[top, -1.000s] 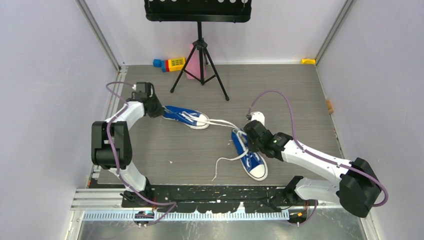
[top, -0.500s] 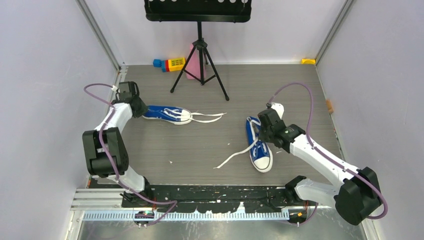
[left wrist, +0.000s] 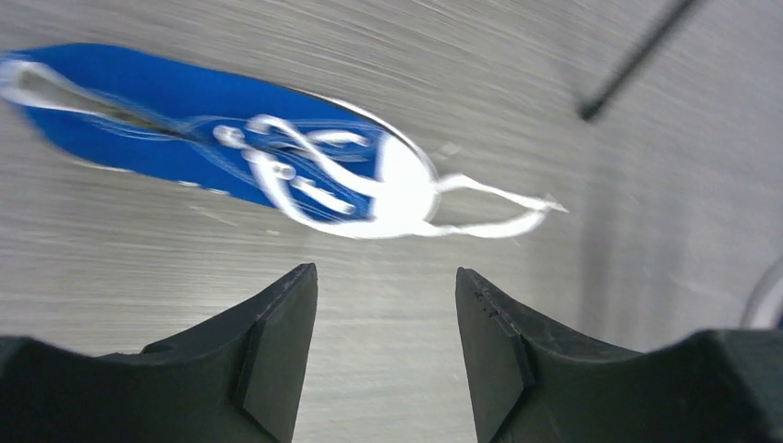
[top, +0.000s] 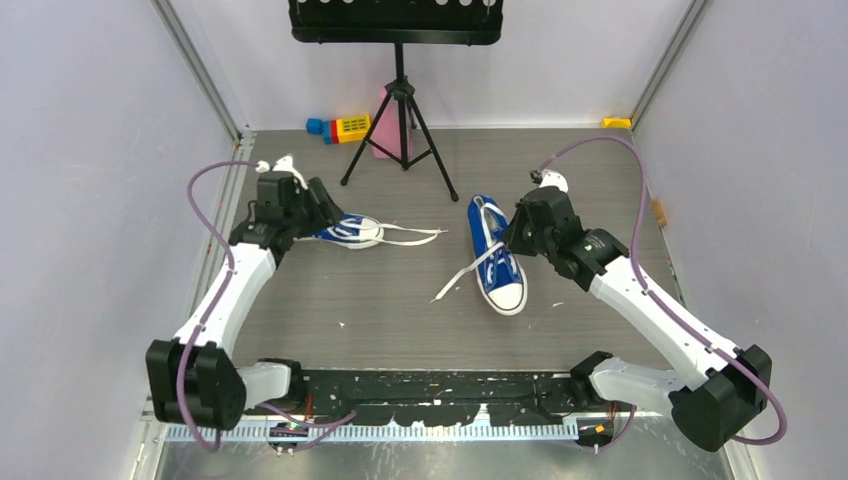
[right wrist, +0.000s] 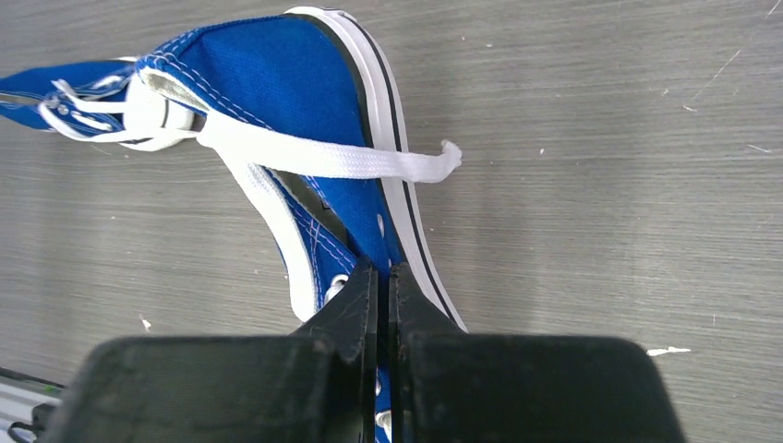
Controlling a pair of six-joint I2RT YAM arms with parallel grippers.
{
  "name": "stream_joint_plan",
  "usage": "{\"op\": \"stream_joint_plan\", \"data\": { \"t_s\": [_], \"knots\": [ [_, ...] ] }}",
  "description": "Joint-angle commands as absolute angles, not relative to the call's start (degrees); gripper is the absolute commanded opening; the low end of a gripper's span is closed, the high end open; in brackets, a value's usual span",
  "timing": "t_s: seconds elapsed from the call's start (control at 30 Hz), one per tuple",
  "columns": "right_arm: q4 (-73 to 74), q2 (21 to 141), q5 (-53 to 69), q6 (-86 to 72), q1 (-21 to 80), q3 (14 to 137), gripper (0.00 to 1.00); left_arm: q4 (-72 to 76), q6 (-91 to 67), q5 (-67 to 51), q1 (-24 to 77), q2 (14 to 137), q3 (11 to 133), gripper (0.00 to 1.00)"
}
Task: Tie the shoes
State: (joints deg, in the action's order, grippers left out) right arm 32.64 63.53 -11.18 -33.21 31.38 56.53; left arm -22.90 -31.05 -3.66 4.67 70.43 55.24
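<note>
Two blue shoes with white toe caps are apart, the left one on the grey floor and the right one held up above it. The left shoe [top: 352, 230] [left wrist: 231, 152] points right, and its loose white laces [top: 415, 236] [left wrist: 499, 221] trail off the toe. My left gripper [top: 322, 208] [left wrist: 386, 277] hovers open over its heel end with nothing between the fingers [left wrist: 277, 341]. The right shoe [top: 499, 270] [right wrist: 295, 83] points toward the near edge. My right gripper [top: 514, 233] [right wrist: 381, 275] is shut on its blue canvas side wall by the eyelets. One lace [top: 462, 276] [right wrist: 351, 161] hangs loose to the left.
A black music stand tripod [top: 400, 130] stands at the back middle, one leg [left wrist: 637, 55] near the left shoe. Coloured toy blocks [top: 340, 128] and a pink object [top: 385, 135] lie beside it. A yellow piece [top: 617, 122] sits in the back right corner. Walls close both sides.
The left gripper dragged the left shoe leftward, then let go and opened above it. The right gripper carried the right shoe back and away from the near edge, separating the laces.
</note>
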Motion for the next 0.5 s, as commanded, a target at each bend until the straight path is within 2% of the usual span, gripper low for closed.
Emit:
{"op": "stream_joint_plan", "data": {
  "t_s": [0.0,0.2,0.47],
  "knots": [
    [29.8,58.5,-10.1,-35.3,31.2,60.7,0.0,-17.5,-29.5,-14.6,11.0,65.2,53.0,0.59],
    [30.0,54.6,-6.0,-39.4,30.8,60.4,0.0,-6.8,-28.4,-23.6,19.5,61.3,47.1,0.59],
    [42.8,45.7,-18.5,-37.3,30.7,62.8,0.0,-4.6,-27.5,-24.0,27.4,59.9,43.9,0.59]
  ]
}}
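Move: The lace end dangling from the raised shoe lies about 25 cm to the left gripper's right, 21 cm back and roughly 6 cm lower; the raised shoe's middle is 40 cm right of that gripper, 11 cm back and about 2 cm lower. The other shoe lies some 3 cm to its left, 2 cm ahead and 13 cm below. From the right gripper, that lace end is 17 cm left, 13 cm back and 7 cm lower, the raised shoe's middle just 3 cm back, 2 cm left and 3 cm below. Sweep the open left gripper about 16 cm to the right and 8 cm back, away from the shoe on the table and towards the dangling lace end, turning it clockwise some 35 degrees as it goes. Keep the right fingers shut on the raised shoe; lift it about 5 cm, drawing it back and then a little right too. ##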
